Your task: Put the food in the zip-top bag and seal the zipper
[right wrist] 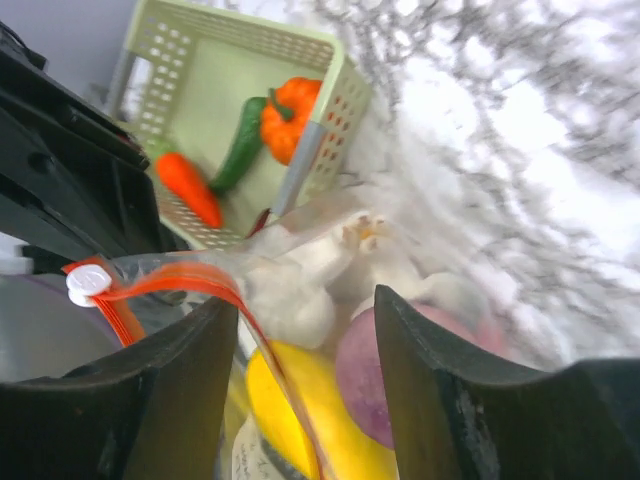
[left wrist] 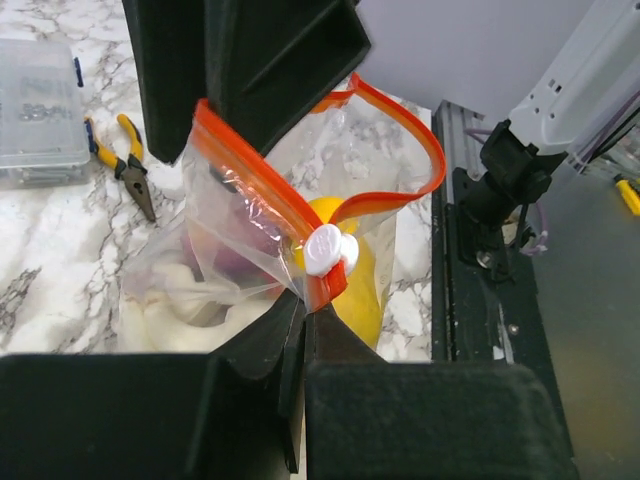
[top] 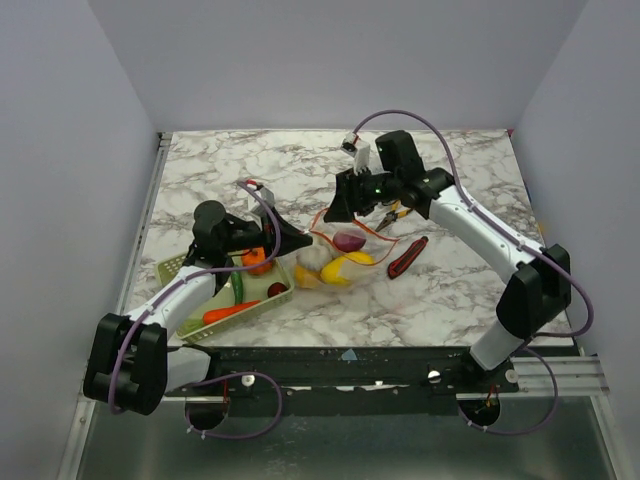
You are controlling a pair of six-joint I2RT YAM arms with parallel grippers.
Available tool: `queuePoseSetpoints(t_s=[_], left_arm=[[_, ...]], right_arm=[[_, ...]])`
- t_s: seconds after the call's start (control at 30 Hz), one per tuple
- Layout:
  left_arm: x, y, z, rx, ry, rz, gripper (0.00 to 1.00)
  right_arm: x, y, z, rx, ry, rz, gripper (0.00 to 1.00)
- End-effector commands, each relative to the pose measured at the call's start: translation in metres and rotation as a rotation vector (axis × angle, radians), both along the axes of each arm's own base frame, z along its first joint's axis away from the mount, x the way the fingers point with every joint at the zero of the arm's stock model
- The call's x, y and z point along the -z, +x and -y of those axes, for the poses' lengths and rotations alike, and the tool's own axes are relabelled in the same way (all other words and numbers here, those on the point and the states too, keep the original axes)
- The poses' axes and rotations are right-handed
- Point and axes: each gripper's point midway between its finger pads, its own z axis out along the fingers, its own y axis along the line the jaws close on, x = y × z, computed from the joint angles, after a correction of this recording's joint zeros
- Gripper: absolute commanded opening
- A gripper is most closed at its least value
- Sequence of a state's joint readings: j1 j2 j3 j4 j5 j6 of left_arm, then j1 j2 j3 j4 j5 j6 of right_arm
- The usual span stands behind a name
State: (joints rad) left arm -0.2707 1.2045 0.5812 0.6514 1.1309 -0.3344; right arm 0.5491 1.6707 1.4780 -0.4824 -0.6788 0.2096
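Observation:
The zip-top bag hangs between both arms, mouth partly open. It holds a yellow piece, a purple one and white garlic. My left gripper is shut on the end of the red-orange zipper, just below its white slider. My right gripper is open over the bag's mouth, and the zipper strip runs loose between its fingers. A carrot, a cucumber and an orange pumpkin lie in the green basket.
The basket sits at the left under my left arm. A red-and-black utility knife lies right of the bag. Yellow-handled pliers and a clear parts box lie behind it. The table's near edge rail is close.

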Motion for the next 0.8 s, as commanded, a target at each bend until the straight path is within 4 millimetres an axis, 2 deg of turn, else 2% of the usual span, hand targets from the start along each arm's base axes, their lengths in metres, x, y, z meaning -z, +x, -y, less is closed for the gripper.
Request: queuePoseSetpoints(t_s=[0.0,0.17,0.3,0.4,0.5,0.63,0.77], left_arm=[[-0.019,-0.015,0.001,0.06,-0.047,-0.001,0.0],[-0.019,-0.014,0.002,0.054,-0.049,-0.029,0.0],[-0.016,-0.012,0.002,0.055,-0.041,-0.06,0.0],[-0.014,-0.011,0.002,0.058,-0.037,-0.078,0.0],[-0.014,-0.012,0.003,0.065,-0.039,-0.078,0.0],[-0.015,-0.012,0.003,0.074,-0.04,-0.085,0.0],[-0.013,-0.012,0.003,0.078,-0.038,-0.093,0.0]], right_arm=[[-0.037,0.013,0.019,0.123,-0.168,0.324,0.67],[-0.06,0.0,0.01,0.049,-0.246,0.639,0.77],[-0.073,-0.004,0.007,-0.01,-0.246,0.794,0.79],[-0.085,-0.019,0.002,-0.106,-0.19,0.881,0.79],[-0.08,-0.036,-0.008,-0.219,-0.17,0.895,0.79],[-0.059,-0.042,-0.018,-0.313,-0.214,0.878,0.77],[-0.05,-0.055,-0.031,-0.397,-0.203,0.89,0.77]])
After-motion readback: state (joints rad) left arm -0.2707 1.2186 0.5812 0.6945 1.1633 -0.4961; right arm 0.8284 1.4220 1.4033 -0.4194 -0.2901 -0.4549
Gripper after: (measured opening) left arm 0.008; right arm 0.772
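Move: The zipper slider lies about 6 cm to the right hand's left and 5 cm back, roughly level with it. Inside the bag, the purple onion is some 3 cm back, 4 cm right and 11 cm below that hand; the yellow food is about 11 cm back, 3 cm right and 12 cm down. From the left hand, the slider sits just 2 cm to its right, level with it both ways. Right hand rises some 6 cm and back about 4, rolling roughly 50 degrees, fingers opening; left keeps pinching bag. ##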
